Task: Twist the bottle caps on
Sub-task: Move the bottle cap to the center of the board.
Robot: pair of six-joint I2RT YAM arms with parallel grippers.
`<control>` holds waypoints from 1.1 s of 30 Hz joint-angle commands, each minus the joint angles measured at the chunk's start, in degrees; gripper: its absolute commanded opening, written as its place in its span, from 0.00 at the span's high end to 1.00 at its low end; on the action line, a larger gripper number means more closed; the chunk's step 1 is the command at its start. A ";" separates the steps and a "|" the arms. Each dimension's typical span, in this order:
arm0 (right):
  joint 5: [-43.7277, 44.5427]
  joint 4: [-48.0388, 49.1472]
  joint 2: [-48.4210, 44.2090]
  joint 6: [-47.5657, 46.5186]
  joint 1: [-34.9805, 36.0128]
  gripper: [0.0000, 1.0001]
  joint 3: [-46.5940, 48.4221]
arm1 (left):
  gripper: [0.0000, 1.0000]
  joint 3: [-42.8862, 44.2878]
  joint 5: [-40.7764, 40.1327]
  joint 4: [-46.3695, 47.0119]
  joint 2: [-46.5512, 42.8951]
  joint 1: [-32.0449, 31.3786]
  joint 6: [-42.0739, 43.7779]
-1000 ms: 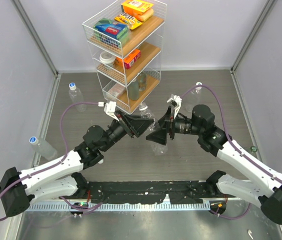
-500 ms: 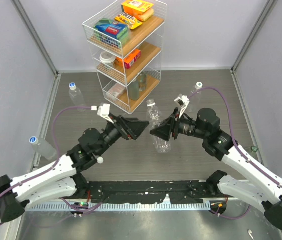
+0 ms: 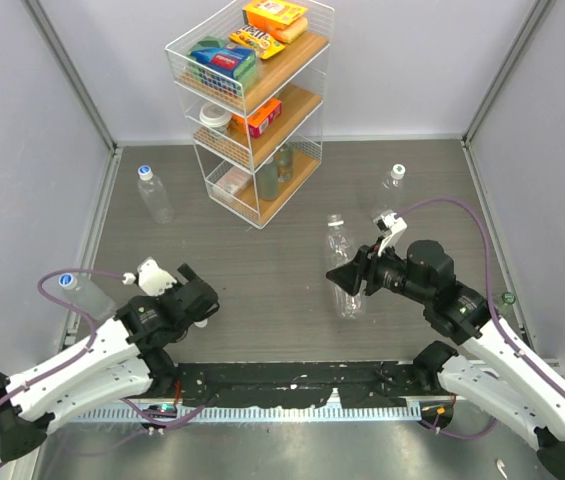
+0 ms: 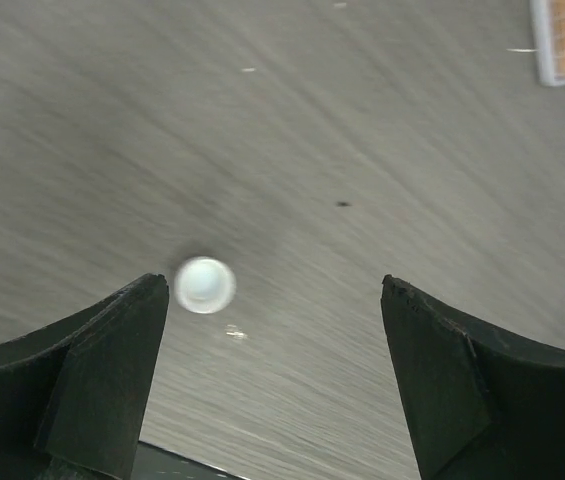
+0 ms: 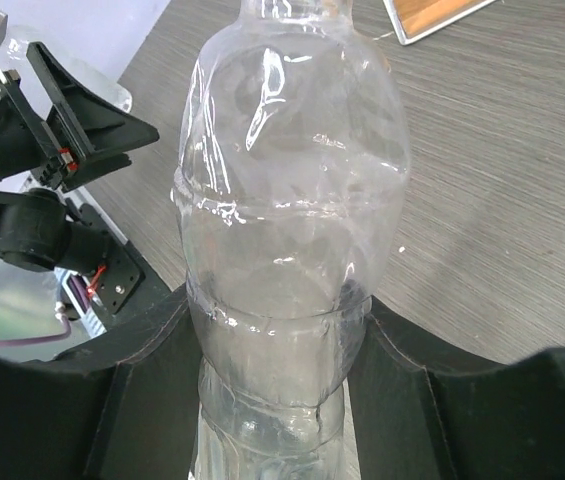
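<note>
My right gripper (image 3: 354, 277) is shut on the lower body of a clear ribbed bottle (image 3: 342, 262), which is roughly upright near the table's middle. The right wrist view shows the bottle (image 5: 287, 200) filling the gap between the black fingers (image 5: 142, 370). No cap shows on its neck (image 3: 335, 220). My left gripper (image 3: 198, 306) is open and points down at the table at the near left. In the left wrist view a small white cap (image 4: 204, 285) lies on the table just inside the left finger (image 4: 92, 370) of the gripper (image 4: 274, 385), not held.
A wire shelf rack (image 3: 252, 100) with boxes stands at the back centre. Capped bottles are at the back left (image 3: 154, 193), the left wall (image 3: 82, 293) and the back right (image 3: 392, 180). A small green object (image 3: 507, 297) lies at the right edge.
My left arm has pulled back from the bottle to the near left and now points down over the cap. My right arm has moved right and nearer with the bottle.
</note>
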 commanded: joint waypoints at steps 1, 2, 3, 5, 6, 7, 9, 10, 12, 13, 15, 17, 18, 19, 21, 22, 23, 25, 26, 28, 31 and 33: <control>0.80 -1.63 1.26 -2.58 -0.08 0.60 -0.14 | 0.11 -1.91 -2.98 -7.53 2.33 1.27 -9.06; 0.36 -1.99 1.87 -2.84 -0.17 0.60 0.03 | 0.12 -1.82 -3.06 -8.67 2.95 1.27 -9.85; -0.17 -2.43 2.14 -3.02 -0.08 0.60 -0.05 | 0.17 -1.82 -2.98 -9.90 3.65 1.36 -10.99; -0.44 -2.34 2.85 -2.94 -0.08 0.60 -0.49 | 0.22 -2.26 -3.07 -10.70 5.23 1.27 -13.54; -0.53 -2.17 3.02 -2.93 -0.08 0.60 -0.58 | 0.25 -2.96 -2.98 -9.31 5.85 1.27 -13.20; -0.61 -1.99 3.20 -3.02 -0.08 0.60 -0.93 | 0.26 -3.40 -2.72 -7.12 6.64 1.36 -12.07; -0.27 -2.52 3.55 -3.20 -0.08 0.60 -0.76 | 0.27 -3.93 -1.14 -3.16 8.92 1.71 -8.91; -0.09 -2.78 3.38 -3.28 -0.08 0.60 -0.67 | 0.27 -3.93 -0.35 -1.93 10.58 1.97 -7.94; 0.00 -3.13 3.20 -3.55 -0.08 0.60 -0.49 | 0.26 -3.41 1.41 -1.57 14.44 2.41 -7.14; 0.00 -3.14 3.03 -3.64 -0.17 0.60 -0.49 | 0.25 -2.97 2.11 -1.22 16.29 2.50 -6.61; 0.26 -3.57 2.67 -3.90 0.01 0.60 -0.58 | 0.27 -2.53 3.52 0.45 19.02 2.50 -4.77; 0.79 -3.84 2.67 -4.08 -0.08 0.60 -0.67 | 0.32 -2.88 5.36 4.39 21.57 2.59 -2.32; 1.14 -4.01 2.76 -4.16 -0.08 0.60 -0.67 | 0.33 -3.05 6.16 6.41 22.89 2.59 -1.52; 1.23 -4.36 2.85 -4.25 -0.08 0.60 -0.58 | 0.34 -3.14 6.69 7.65 24.38 2.76 -0.99; 1.84 -4.89 2.76 -4.60 -0.08 0.60 -0.49 | 0.38 -2.44 7.48 9.33 27.11 3.12 0.15; 2.37 -4.98 2.85 -4.60 -0.17 0.60 -0.49 | 0.40 -1.74 7.92 9.86 28.34 3.21 1.29; 2.46 -5.15 2.59 -4.69 -0.08 0.60 -0.49 | 0.41 -1.04 8.18 9.77 29.57 3.21 1.91; 2.72 -5.24 2.41 -4.87 -0.08 0.60 -0.67 | 0.46 0.63 8.62 9.16 32.21 3.29 2.88; 3.07 -5.24 2.32 -4.78 -0.08 0.60 -0.67 | 0.49 1.51 9.06 8.90 33.61 3.29 3.67; 3.60 -5.42 2.32 -4.87 -0.08 0.60 -0.58 | 0.58 3.27 9.33 8.63 35.37 3.29 5.25; 3.60 -5.60 2.32 -4.87 -0.08 0.60 -0.49 | 0.66 5.11 10.03 10.81 37.49 3.29 7.62; 3.87 -5.60 2.23 -4.87 -0.08 0.60 -0.58 | 0.73 5.82 11.25 14.50 38.37 3.29 10.69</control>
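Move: The loose white bottle cap lies on the board below the left hand, about 11 cm down, some 3 cm to its right and straight ahead by 0. A standing blue-capped bottle is roughly 19 cm to that hand's left and 3 cm farther out. The right hand grips the clear bottle, about 39 cm right of the left hand, level with it and 10 cm higher; from the right hand the cap is some 36 cm left, 1 cm back and 22 cm down. The left fingers close from wide open until their tips meet the two sides of the bottle cap on the board, after the hand sinks about 10 cm, first swinging a little back and left, then easing right onto the cap, while its wrist tips some 25 degrees further down and rolls left side up. The right hand keeps its grip on the clear bottle and lowers it about 5 cm. ##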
